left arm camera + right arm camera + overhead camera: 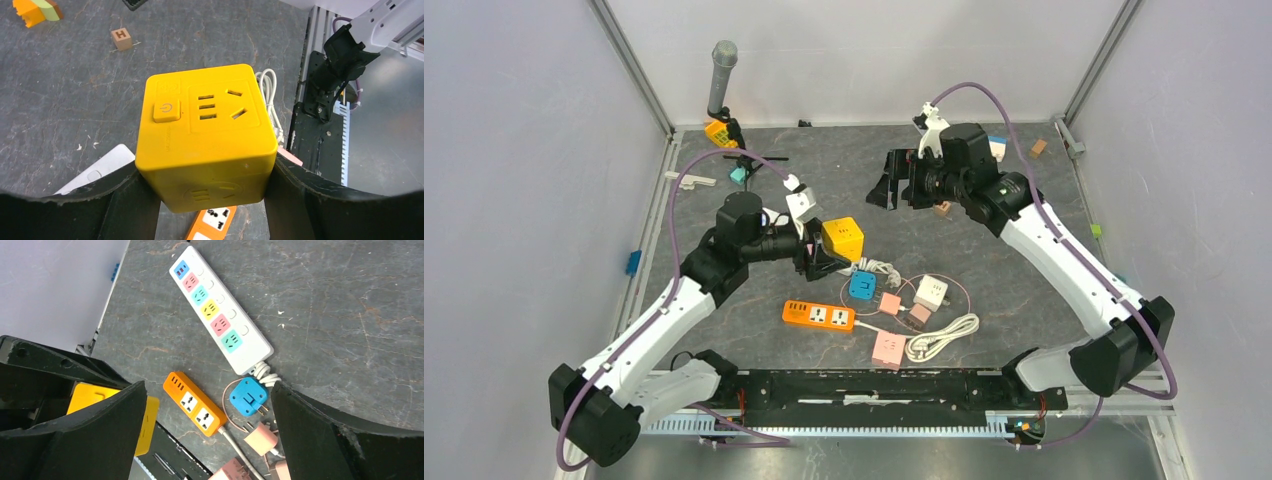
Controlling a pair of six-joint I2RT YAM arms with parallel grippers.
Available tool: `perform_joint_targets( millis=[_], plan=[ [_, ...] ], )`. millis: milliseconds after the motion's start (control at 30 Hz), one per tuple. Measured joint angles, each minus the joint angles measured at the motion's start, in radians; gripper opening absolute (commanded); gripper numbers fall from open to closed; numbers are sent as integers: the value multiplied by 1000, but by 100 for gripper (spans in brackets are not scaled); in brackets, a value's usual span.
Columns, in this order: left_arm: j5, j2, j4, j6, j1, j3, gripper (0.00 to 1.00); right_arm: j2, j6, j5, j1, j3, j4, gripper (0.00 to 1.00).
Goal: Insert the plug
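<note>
My left gripper is shut on a yellow cube socket and holds it above the table. In the left wrist view the cube sits between both fingers, its power button and slots facing the camera. A blue plug with two prongs lies on the table beside an orange power strip. Pink plugs lie just below it. My right gripper hangs open and empty high over these, far from them in the top view.
A long white power strip with coloured sockets lies on the table. A white cube plug and a coiled white cable lie near the front. A wooden H block and a grey cylinder stand farther back.
</note>
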Motion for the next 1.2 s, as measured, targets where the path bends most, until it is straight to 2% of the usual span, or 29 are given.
perform_joint_targets(
  millis=[567, 900, 1200],
  plan=[
    [-99, -15, -120, 70, 0, 0, 2, 28, 23, -55, 27, 58, 15, 98],
    [-261, 19, -286, 212, -1, 58, 2, 160, 85, -147, 153, 148, 8, 98],
    [-312, 27, -342, 271, 0, 76, 2, 282, 117, -201, 231, 182, -44, 98]
  ],
)
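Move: The yellow socket cube, held in the left fingers, lies about 10 cm to the right hand's left, 8 cm back and 3 cm lower. From the left hand, the right gripper is some 10 cm forward, 12 cm to the right and 3 cm higher. About 22 cm below the left hand, the white strip's middle is 9 cm ahead and 6 cm left, the blue plug level and 6 cm right, the orange strip 6 cm back and 3 cm left. No new contact shows: the right hand, fingers wide open, heads for the yellow cube, rising slightly, then sweeping some 12 cm left and 6 cm back and finally dipping, turning counter-clockwise and tipping down. Keeping its grip on the cube, the left hand sinks 5 cm and draws 5 cm left, slightly forward, its fingers tipping down some 20 degrees. ##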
